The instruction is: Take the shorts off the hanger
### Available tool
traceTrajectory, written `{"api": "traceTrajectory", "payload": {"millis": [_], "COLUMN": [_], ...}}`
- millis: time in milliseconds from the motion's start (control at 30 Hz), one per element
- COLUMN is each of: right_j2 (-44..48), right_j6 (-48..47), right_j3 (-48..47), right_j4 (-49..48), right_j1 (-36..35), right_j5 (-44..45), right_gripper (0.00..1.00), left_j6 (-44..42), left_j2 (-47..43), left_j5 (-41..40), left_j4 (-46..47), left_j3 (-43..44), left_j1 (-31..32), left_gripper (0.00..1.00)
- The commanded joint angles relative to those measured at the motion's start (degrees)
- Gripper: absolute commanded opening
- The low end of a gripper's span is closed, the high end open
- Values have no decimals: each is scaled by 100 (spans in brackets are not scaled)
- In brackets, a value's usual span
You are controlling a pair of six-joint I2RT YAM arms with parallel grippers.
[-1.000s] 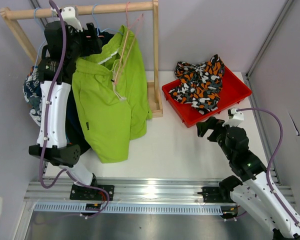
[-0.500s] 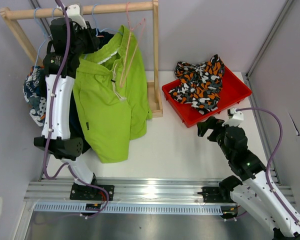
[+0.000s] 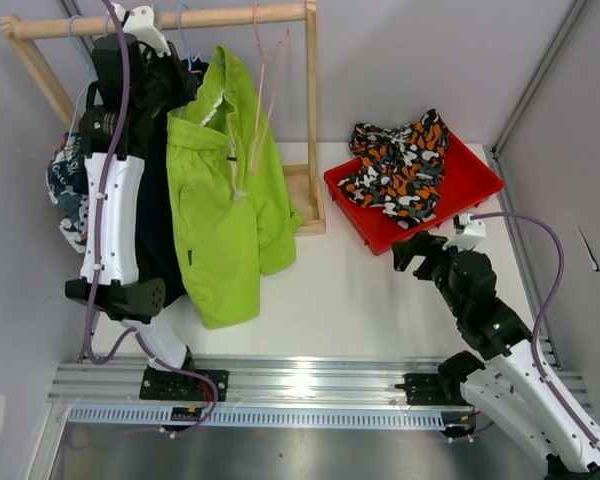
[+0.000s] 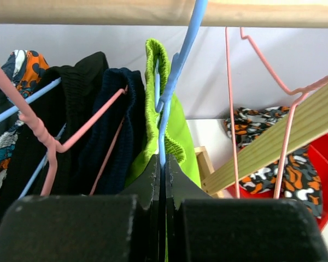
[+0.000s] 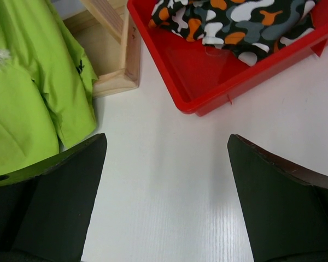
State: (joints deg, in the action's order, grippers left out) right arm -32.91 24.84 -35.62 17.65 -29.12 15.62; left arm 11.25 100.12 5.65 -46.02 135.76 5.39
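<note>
Lime green shorts [image 3: 230, 200] hang on a blue hanger [image 4: 175, 71] from the wooden rail [image 3: 170, 20]. My left gripper [image 3: 180, 75] is up at the rail, shut on that blue hanger's wire [image 4: 164, 164], with the green waistband [image 4: 156, 98] just behind it. Dark navy and black shorts [image 4: 117, 125] hang to its left on pink and blue hangers. Blue-orange patterned shorts [image 3: 65, 190] hang at the far left. Camouflage shorts [image 3: 400, 165] lie in the red tray [image 3: 480, 185]. My right gripper [image 3: 412, 252] is open and empty over the table, near the tray's front corner [image 5: 165, 139].
Empty pink hangers [image 3: 270, 60] hang at the rail's right end. The rack's wooden base frame [image 3: 310, 200] stands on the table between the green shorts and the red tray [image 5: 208, 71]. White table shows under the right gripper. Grey walls stand close on both sides.
The lime green shorts have turned more edge-on and shifted on the rail with the left gripper holding their hanger. The right arm has barely moved.
</note>
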Motion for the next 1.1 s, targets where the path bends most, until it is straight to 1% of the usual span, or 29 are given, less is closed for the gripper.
{"api": "traceTrajectory", "payload": {"millis": [0,67,100,167,200,233,267,300,333,367,400,433,467,533,567,633,667,700,733,767,800,833,867,900,1033,1067], "right_j2": [-110,-259,-469,-751,-1074,-1252,-1445,-1656,-2110,-2350,-2596,-3051,-3273,-3712,-4167,-4670,-5194,-5452,-5716,-6179,-6402,-6613,-6797,-7130,-7870,-7993], "right_j6": [-233,-295,-330,-392,-479,-732,-900,-1093,-1452,-1595,-1701,-1771,-1824,-1877,-1973,-2062,-2132,-2176,-2211,-2246,-2282,-2282,-2282,-2256,-2291,-2291], "right_j3": [-542,-928,-1078,-1613,-1798,-2209,-2430,-2667,-2913,-3394,-3626,-3837,-4187,-4496,-4855,-5339,-5629,-6215,-6516,-6807,-7079,-7561,-7792,-8168,-8881,-8962], "right_j4": [-682,-868,-1042,-1184,-1263,-1281,-1273,-1212,-1168,-1124,-1045,-1018,-1027,-1149,-1211,-1176,-1133,-1010,-957,-895,-790,-755,-719,-676,-693,-745], "right_j1": [-49,-84,-180,-391,-784,-1040,-1338,-1655,-2310,-2622,-2886,-3323,-3510,-3862,-4229,-4565,-4854,-4988,-5102,-5251,-5296,-5331,-5349,-5349,-5332,-5323], "right_j5": [-469,-874,-1276,-1499,-1491,-1430,-1265,-828,-571,-299,61,186,309,521,721,890,951,1152,1250,1373,1435,1488,1540,1584,1839,2066], "right_gripper": [99,99,99,99,99,99,99,99,99,99,99,99,100,99,99,100,99,99,99,99,99,99,99,99,99,99], "left_j6": [316,457,492,554,554,545,537,528,528,545,571,589,589,537,537,554,554,563,563,554,545,537,537,519,484,475], "left_j2": [-747,-984,-1055,-1169,-1222,-1231,-1231,-1223,-1214,-1214,-1222,-1266,-1301,-1493,-1582,-1705,-1723,-1732,-1732,-1776,-1811,-1837,-1916,-1952,-2154,-2224], "left_j5": [287,497,542,621,622,622,604,560,586,586,569,569,569,464,420,341,332,314,314,314,314,314,314,340,393,402], "left_j4": [638,760,796,884,919,937,954,928,911,876,815,788,779,910,980,1051,1025,999,955,946,954,955,955,946,910,884], "left_j3": [302,258,223,214,205,205,214,196,170,144,39,3,-50,-427,-541,-884,-929,-1007,-1052,-1130,-1183,-1227,-1358,-1386,-1587,-1640], "left_j1": [-38,-38,-38,-38,-38,-38,-38,-38,-38,-38,-20,-3,32,173,217,287,305,322,323,323,331,331,331,331,331,331], "left_gripper": [0,0,0,0,0,0,0,0,0,0,0,0,0,0,0,0,0,0,0,0,0,0,0,0,0,0]}}
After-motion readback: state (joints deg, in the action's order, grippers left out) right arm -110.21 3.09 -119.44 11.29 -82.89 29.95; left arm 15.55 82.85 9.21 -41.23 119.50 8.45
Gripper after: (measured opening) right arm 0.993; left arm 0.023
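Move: Shut on the neck of the blue hanger, my left hand has the green shorts hanging under it, their middle some 22 cm below and 4 cm to its right. The rail is about 5 cm ahead and 8 cm up, the empty pink hanger roughly 11 cm right, level fore and aft, 5 cm lower. From my open right hand the shorts lie about 35 cm left, 8 cm ahead, 5 cm higher; the rack foot is 20 cm left, 20 cm ahead, 18 cm lower. I keep the hanger pinched in my left hand and lift it up and back about 10 cm to unhook it, tipping the fingers up, then sink again some 7 cm, staying back from the rail. Meanwhile my open right hand sweeps up and then some 45 cm left, drawing back a little, turning counter-clockwise and tipping its fingers up, to the near side of the green shorts. ##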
